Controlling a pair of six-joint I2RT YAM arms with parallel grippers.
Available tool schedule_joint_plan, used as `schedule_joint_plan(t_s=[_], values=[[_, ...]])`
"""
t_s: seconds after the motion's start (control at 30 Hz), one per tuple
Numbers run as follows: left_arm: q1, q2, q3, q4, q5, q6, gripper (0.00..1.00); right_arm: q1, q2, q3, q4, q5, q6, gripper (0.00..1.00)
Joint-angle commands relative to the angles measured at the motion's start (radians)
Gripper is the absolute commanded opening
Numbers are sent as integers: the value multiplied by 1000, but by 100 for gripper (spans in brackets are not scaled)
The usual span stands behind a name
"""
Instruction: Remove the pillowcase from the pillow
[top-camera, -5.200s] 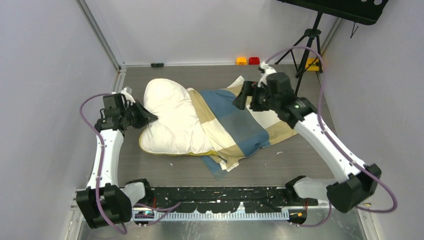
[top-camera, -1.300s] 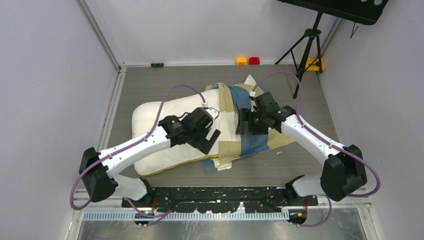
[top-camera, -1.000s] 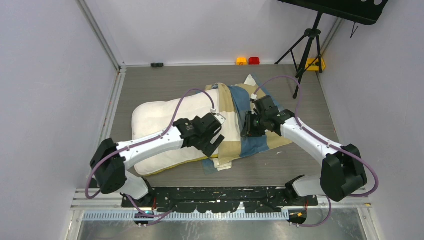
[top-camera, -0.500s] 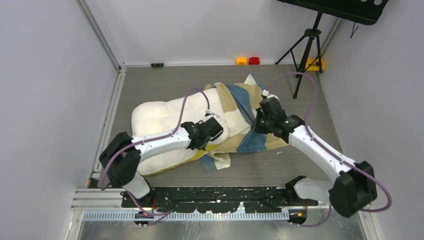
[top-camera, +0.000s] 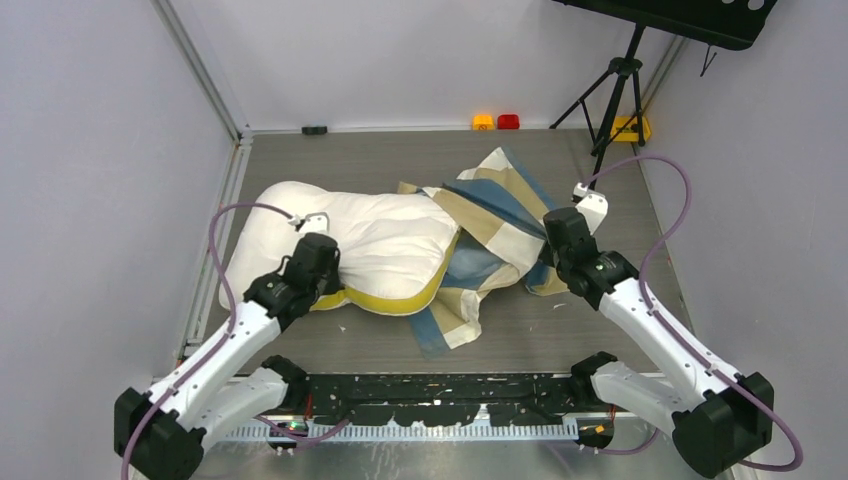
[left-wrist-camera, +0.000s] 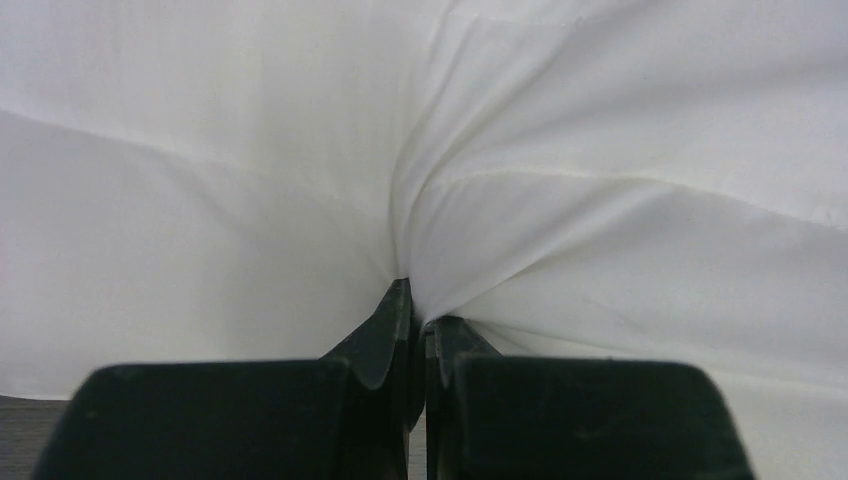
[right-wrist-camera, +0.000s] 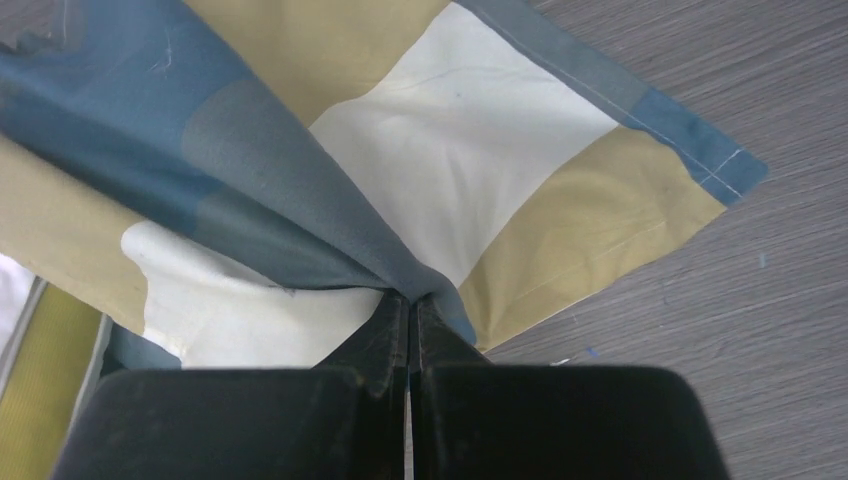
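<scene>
The cream-white pillow (top-camera: 360, 235) with its yellow piped edge lies left of centre on the table, bare. Its right end is out of the blue, tan and white checked pillowcase (top-camera: 495, 210), which is bunched to the right. My left gripper (top-camera: 322, 272) is shut on the pillow's white fabric (left-wrist-camera: 520, 230) at its near left side; the pinch (left-wrist-camera: 416, 312) draws creases toward the fingers. My right gripper (top-camera: 556, 243) is shut on a gathered fold of the pillowcase (right-wrist-camera: 300, 180) at its right side, with the pinch (right-wrist-camera: 410, 305) on blue cloth.
Grey walls close in the table (top-camera: 330, 165) on the left, back and right. A black tripod (top-camera: 612, 100) stands at the back right, with yellow and red blocks (top-camera: 496, 122) along the back edge. A loose corner of the case hangs toward the near edge (top-camera: 445, 325).
Both grippers have closed. The left arm has pulled the pillow leftward, while the right arm has dragged the pillowcase to the right, baring more of the pillow.
</scene>
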Motion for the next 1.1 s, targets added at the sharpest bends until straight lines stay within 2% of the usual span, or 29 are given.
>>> schedule_joint_plan(t_s=[0.0,0.13,0.3,0.63,0.87,1.07], values=[[30,-127,-19,61,17,-79,0,-2,-50,-6,10,133,46,0],[35,-222,-22,22,-39,-108,0,-4,-87,-9,-10,212,84,0],[37,-305,-16,-48,-187,-153,0,-3,-146,-35,-57,399,203,0],[37,-338,39,-262,-488,-324,0,-5,-207,-57,-149,691,332,0],[37,-480,65,-309,-651,-357,0,-5,-250,-61,-179,741,398,0],[37,-555,22,-215,-604,-275,0,-5,-236,-78,-144,676,376,0]])
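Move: The pillow is still pinched in the left hand, its middle roughly 7 cm ahead and 5 cm below; the pillowcase's middle lies about 28 cm right and 9 cm ahead. The right hand keeps a blue fold of the pillowcase, whose middle is some 10 cm left, 5 cm ahead and 12 cm down. The pillow's middle lies 38 cm to its left and 5 cm ahead, and the nearest tripod foot about 17 cm ahead and 8 cm right. Pillow and pillowcase are drawn apart, both grips staying shut. The left hand hauls the pillow about 13 cm left, also rising and backing off, turning some 30 degrees counter-clockwise and tipping its fingers up; the right hand carries its fold roughly 11 cm right, with some rise and retreat, swinging about 35 degrees clockwise, then stops. ##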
